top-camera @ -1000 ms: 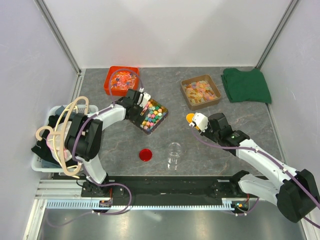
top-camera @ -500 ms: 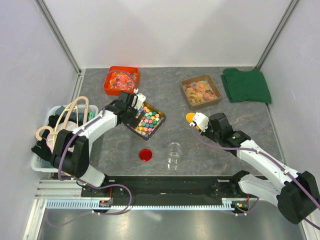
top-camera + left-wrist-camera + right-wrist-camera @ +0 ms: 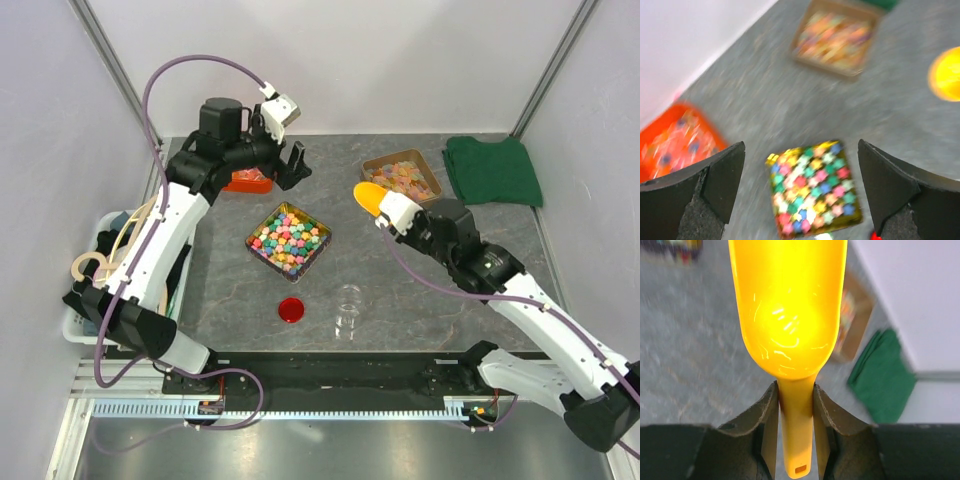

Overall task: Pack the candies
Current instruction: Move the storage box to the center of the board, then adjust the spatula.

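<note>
The candies (image 3: 289, 238) are small chunky sweets in mixed colours that fill a square gold-rimmed tray (image 3: 252, 243) in the middle of the table. My left gripper (image 3: 290, 160) hangs high above and behind them, open and empty. In the left wrist view the candies (image 3: 812, 187) lie far below between the spread fingers (image 3: 720, 175) of this gripper (image 3: 800, 150). My right gripper (image 3: 395, 212) is shut on the handle of a yellow scoop (image 3: 370, 198), held in the air to the right of the tray. The scoop's bowl (image 3: 790, 305) is empty above that gripper (image 3: 796, 400).
A clear jar (image 3: 348, 310) and a red lid (image 3: 291, 309) stand near the front. At the back are an orange-red tray (image 3: 245, 182), a brown tray of gummies (image 3: 405, 175) and a green cloth (image 3: 492, 170). A white basket with hangers (image 3: 90, 290) sits at the left edge.
My left gripper has risen from the candy tray's edge, up and toward the back. The tray ended slightly further left. My right arm lifted the scoop higher and back.
</note>
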Robot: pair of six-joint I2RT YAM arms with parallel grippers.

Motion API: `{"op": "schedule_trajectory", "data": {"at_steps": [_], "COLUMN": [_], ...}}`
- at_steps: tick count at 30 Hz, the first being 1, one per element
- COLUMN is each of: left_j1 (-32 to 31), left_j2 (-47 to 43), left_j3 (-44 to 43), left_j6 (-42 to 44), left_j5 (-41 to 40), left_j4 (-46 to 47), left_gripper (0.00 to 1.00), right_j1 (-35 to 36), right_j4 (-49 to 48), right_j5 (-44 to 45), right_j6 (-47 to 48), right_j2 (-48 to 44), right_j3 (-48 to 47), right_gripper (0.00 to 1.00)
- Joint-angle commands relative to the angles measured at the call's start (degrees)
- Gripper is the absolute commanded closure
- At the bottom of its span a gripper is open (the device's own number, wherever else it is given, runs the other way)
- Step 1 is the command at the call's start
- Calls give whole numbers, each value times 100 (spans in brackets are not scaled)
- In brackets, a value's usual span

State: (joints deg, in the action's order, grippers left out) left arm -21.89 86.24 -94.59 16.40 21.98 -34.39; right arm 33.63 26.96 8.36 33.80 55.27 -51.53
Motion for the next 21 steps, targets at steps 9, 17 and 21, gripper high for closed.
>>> {"op": "schedule_trajectory", "data": {"at_steps": [9,17,21], "left_j1": [-8,-17,-17], "left_j2": [578,579,543], "left_j3": [-579,-386,-166], "left_j6": [-726,-735,-665], "left_j5": [2346,2522,2531], "left_j4": [-841,-867,-885], "left_gripper": [0,3,4], "right_j1": [1093,1454,1515], "right_j4": [-375,-718,-727], "right_j5": [974,1589,1642], "right_j6": [566,575,592], "right_j2": [1267,1496,1470], "right_j3": [-1377,-1439,-1439], "right_gripper": [92,92,92]}}
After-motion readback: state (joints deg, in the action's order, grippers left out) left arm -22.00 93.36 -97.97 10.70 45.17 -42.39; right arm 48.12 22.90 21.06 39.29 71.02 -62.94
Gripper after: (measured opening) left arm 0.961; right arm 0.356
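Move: The scoop that the right hand already holds has its bowl about 12 cm to the left hand's right, 3 cm nearer the base and 6 cm below. From the left hand, the storage box is 10 cm back, 2 cm left and 30 cm down; the brown tray is 21 cm right, 1 cm ahead and 31 cm down. From the right hand, the left gripper is some 16 cm left, 7 cm ahead and 10 cm higher, the storage box 18 cm left, 4 cm back and 20 cm down. Keeping its grip on the yellow scoop's handle, the right hand swings about 8 cm left, climbing at first and then settling a couple of centimetres higher, and brings the bowl high above the table towards the left gripper. The left hand comes to meet it with fingers still wide open, going roughly 5 cm right and as far back, rising briefly before sinking to end 3 cm lower, while its wrist tips down some 20 degrees and turns clockwise so that the bowl comes in front of the gap between its fingers. ##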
